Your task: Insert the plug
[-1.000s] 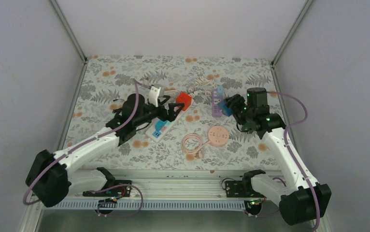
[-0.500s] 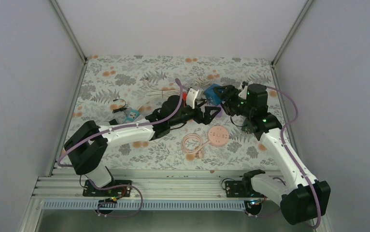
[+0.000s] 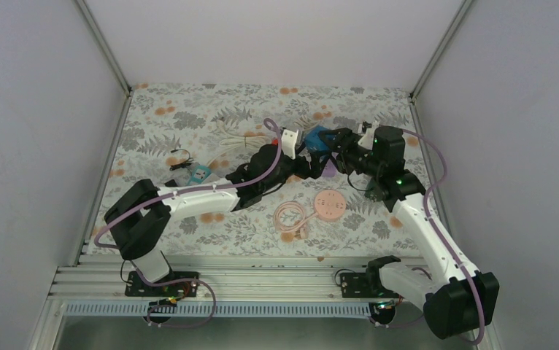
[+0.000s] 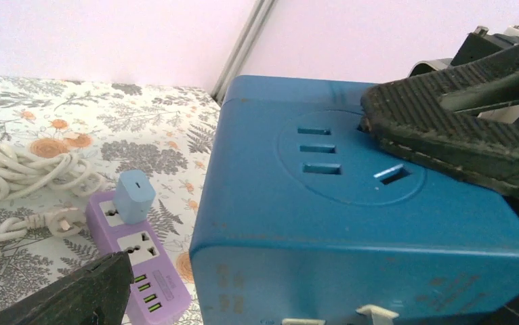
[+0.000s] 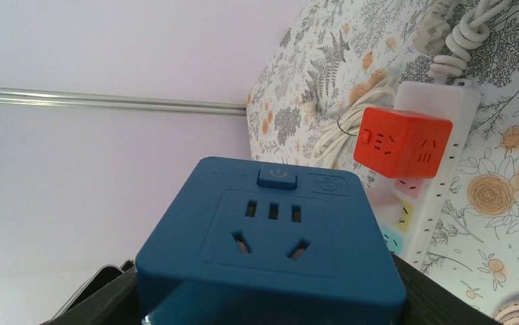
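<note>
A blue cube socket (image 3: 320, 138) with metal prongs on its underside is held off the table by my right gripper (image 3: 337, 148), which is shut on it. It fills the right wrist view (image 5: 270, 230) between the black fingers (image 5: 440, 298). In the left wrist view the cube (image 4: 351, 223) is very close, with its prongs (image 4: 372, 313) at the bottom. My left gripper (image 3: 310, 163) is open right beside the cube; only one finger (image 4: 74, 298) shows. A purple power strip (image 4: 138, 261) carrying a light blue adapter (image 4: 133, 196) lies on the table below.
A white power strip (image 5: 436, 176) with a red cube socket (image 5: 402, 143) lies to the left of the cube, among white cables (image 4: 33, 169). A pink round disc (image 3: 330, 205) and a pink coiled cable (image 3: 291, 216) lie nearer the front. A small cyan item (image 3: 199, 173) lies at the left.
My left arm swung right from the white strip to the blue cube and closed in on it. My right gripper lifted the blue cube up and to the left.
</note>
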Motion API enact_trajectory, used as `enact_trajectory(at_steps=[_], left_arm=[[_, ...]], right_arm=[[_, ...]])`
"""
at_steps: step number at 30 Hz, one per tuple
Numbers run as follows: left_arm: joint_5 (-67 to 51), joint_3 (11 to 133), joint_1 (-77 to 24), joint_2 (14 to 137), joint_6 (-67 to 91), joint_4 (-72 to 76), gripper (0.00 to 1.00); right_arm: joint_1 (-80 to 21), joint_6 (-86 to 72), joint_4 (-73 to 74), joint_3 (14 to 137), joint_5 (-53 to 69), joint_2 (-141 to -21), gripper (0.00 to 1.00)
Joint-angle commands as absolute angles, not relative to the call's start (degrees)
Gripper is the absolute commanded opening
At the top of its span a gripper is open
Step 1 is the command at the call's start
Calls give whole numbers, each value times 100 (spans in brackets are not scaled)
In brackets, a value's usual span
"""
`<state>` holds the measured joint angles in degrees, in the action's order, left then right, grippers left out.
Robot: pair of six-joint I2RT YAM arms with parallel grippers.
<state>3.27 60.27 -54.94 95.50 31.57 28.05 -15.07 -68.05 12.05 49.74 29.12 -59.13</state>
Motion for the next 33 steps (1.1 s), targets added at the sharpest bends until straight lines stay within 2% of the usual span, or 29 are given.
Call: enact_trajectory(at_steps=[1,10,14,16,18,22,24,26,29,33], left_arm=[[768,6072,-5502,9436,3201,2902,99],[-65,5567,-5469,9212,3051,3881,85],[-272,5561,-5379,9200,3045,3885,70],[-370,5564,-5330,9181,3036,3846,63],[-539,5536,-5223,9127,3059,3822,57],[-1010,5288,-4920,8859,3237,3912,55],[-1524,5200,-4661,8722,3432,3911,54],[-2114,5118,-4382,8547,3571,3919,54],[-3049,5146,-4119,8317,3678,3665,53],[-4128,5441,-3853,8116,3907,3092,54]], right_arm=[[-1550,-6857,923,4931,3076,-5830,58],[-1550,-6835,747,4913,3410,-5967,58],[-1549,-6773,696,4904,3587,-5996,59],[-1553,-6697,691,4903,3642,-6011,63],[-1548,-6451,718,4920,3658,-6010,72],[-1529,-5519,811,4952,3418,-5934,94],[-1439,-4939,871,4967,3363,-5890,99],[-1403,-4362,916,5061,3499,-5927,100],[-1401,-3418,713,5181,4422,-5986,100],[-1399,-2887,513,5243,5131,-5861,100]])
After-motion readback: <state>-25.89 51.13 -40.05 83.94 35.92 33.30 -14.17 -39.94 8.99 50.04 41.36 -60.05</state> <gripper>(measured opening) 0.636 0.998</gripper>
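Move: The blue plug is already between my open left fingers, centred about 1 cm to the right of my left hand and 1 cm above it, level fore and aft. My right hand still grips it, its middle some 1 cm ahead and 1 cm left of that hand. From my left hand, down on the table, the purple strip lies about 9 cm ahead and 7 cm right, and the red plug 8 cm ahead and 10 cm left. While my right hand holds the blue plug nearly still, I ease my left hand back and up about 1 cm and pinch the plug between its fingers. Then my right fingers open fully and that hand tips up and swings counter-clockwise off it, as my left hand carries the plug about 6 cm left, then also rises 3 to 4 cm, turning slightly clockwise. ##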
